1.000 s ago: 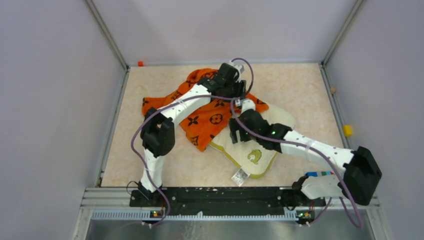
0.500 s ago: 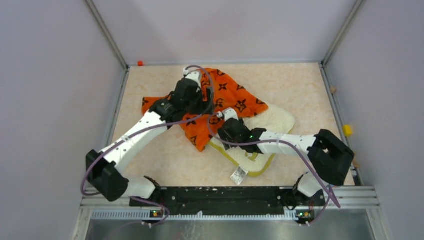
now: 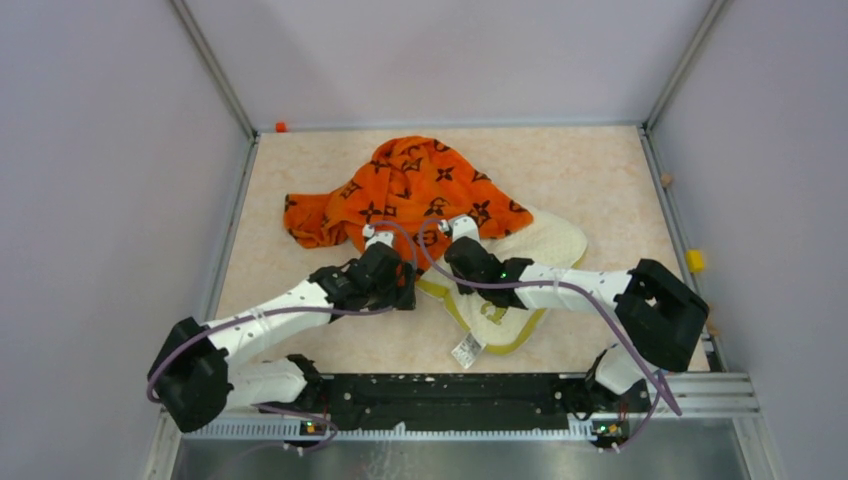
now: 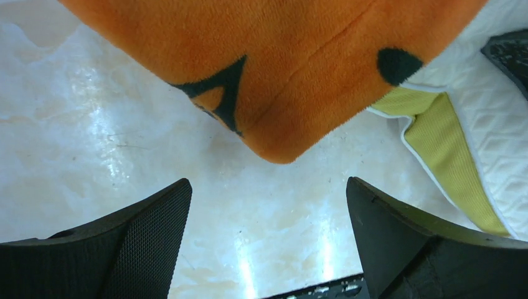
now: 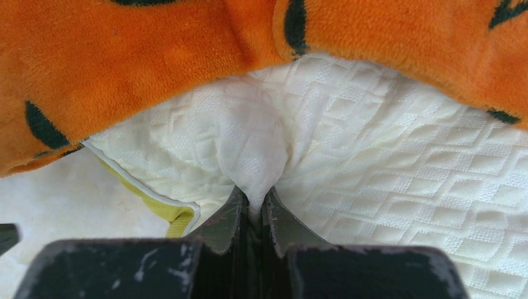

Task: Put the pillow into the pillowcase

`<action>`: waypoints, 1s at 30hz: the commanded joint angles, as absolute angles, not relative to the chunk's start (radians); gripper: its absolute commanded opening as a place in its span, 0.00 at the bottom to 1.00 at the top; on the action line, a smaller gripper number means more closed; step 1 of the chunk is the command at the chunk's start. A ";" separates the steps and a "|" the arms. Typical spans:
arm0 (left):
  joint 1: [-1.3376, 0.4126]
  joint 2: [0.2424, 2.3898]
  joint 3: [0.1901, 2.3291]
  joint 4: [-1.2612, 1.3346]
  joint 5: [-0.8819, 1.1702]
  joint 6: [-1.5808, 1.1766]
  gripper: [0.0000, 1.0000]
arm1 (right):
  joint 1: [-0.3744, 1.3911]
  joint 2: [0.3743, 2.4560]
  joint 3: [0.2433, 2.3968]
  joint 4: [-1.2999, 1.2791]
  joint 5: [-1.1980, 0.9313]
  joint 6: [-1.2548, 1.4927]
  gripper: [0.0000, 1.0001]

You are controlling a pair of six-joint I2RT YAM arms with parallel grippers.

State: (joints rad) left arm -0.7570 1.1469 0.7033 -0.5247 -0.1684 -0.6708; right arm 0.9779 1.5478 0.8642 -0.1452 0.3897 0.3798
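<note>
The orange pillowcase (image 3: pixel 410 185) lies bunched at the back of the table and overlaps the far left part of the white quilted pillow (image 3: pixel 550 240). My right gripper (image 3: pixel 463 252) is shut on a pinched fold of the pillow (image 5: pixel 386 162), just under the pillowcase's edge (image 5: pixel 155 56); its fingertips (image 5: pixel 252 196) squeeze white fabric. My left gripper (image 3: pixel 392 285) hangs open over bare table (image 4: pixel 268 182), a little short of a corner of the pillowcase (image 4: pixel 280 75). The pillow's yellow trim (image 4: pixel 436 137) lies to its right.
A white label (image 3: pixel 466 351) sticks out from the pillow's near edge. A small orange object (image 3: pixel 281 127) sits at the back left corner and a yellow one (image 3: pixel 694 261) on the right frame. Enclosure walls stand on three sides; the black base rail (image 3: pixel 440 390) runs along the near edge.
My left gripper let go of the pillowcase, opened wide and swung back to its near corner. The pillowcase settled at the back. My right gripper closed on the pillow's fabric.
</note>
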 commanded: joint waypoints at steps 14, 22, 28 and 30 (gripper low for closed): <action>-0.890 1.322 0.801 -0.316 -0.487 -0.726 0.00 | 0.991 1.533 0.968 -0.209 0.282 0.423 0.00; -0.964 1.249 1.265 -0.367 -0.122 -0.371 0.00 | 0.958 1.419 1.305 -0.372 0.155 0.475 0.00; -1.025 1.265 1.473 -0.340 0.080 -0.280 0.00 | 0.895 1.372 1.468 -0.407 -0.039 0.594 0.00; -1.028 1.257 1.505 -0.288 0.123 -0.287 0.00 | 0.895 1.350 1.460 -0.382 -0.084 0.646 0.00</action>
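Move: The near corner of the pillowcase lies about 5 cm ahead of my open left hand, 3 cm to its right and 5 cm below. The pillow's yellow-edged corner is some 7 cm to that hand's right and 4 cm ahead, equally low. My right hand already pinches the pillow; from it the pillowcase corner lies about 8 cm left, 3 cm ahead and slightly below, and the pillow's tag lies about 11 cm back, straight behind and a little below. I slip my left hand forward and about 5 cm down onto the pillowcase's near corner, shut its fingers on the cloth, then swing it up some 30 cm and right towards my right hand, tilting the fingers upward. My right hand keeps its pinch on the pillow, holds still until the corner is caught, then lifts about 20 cm, drifting slightly left as its left side rolls up. ##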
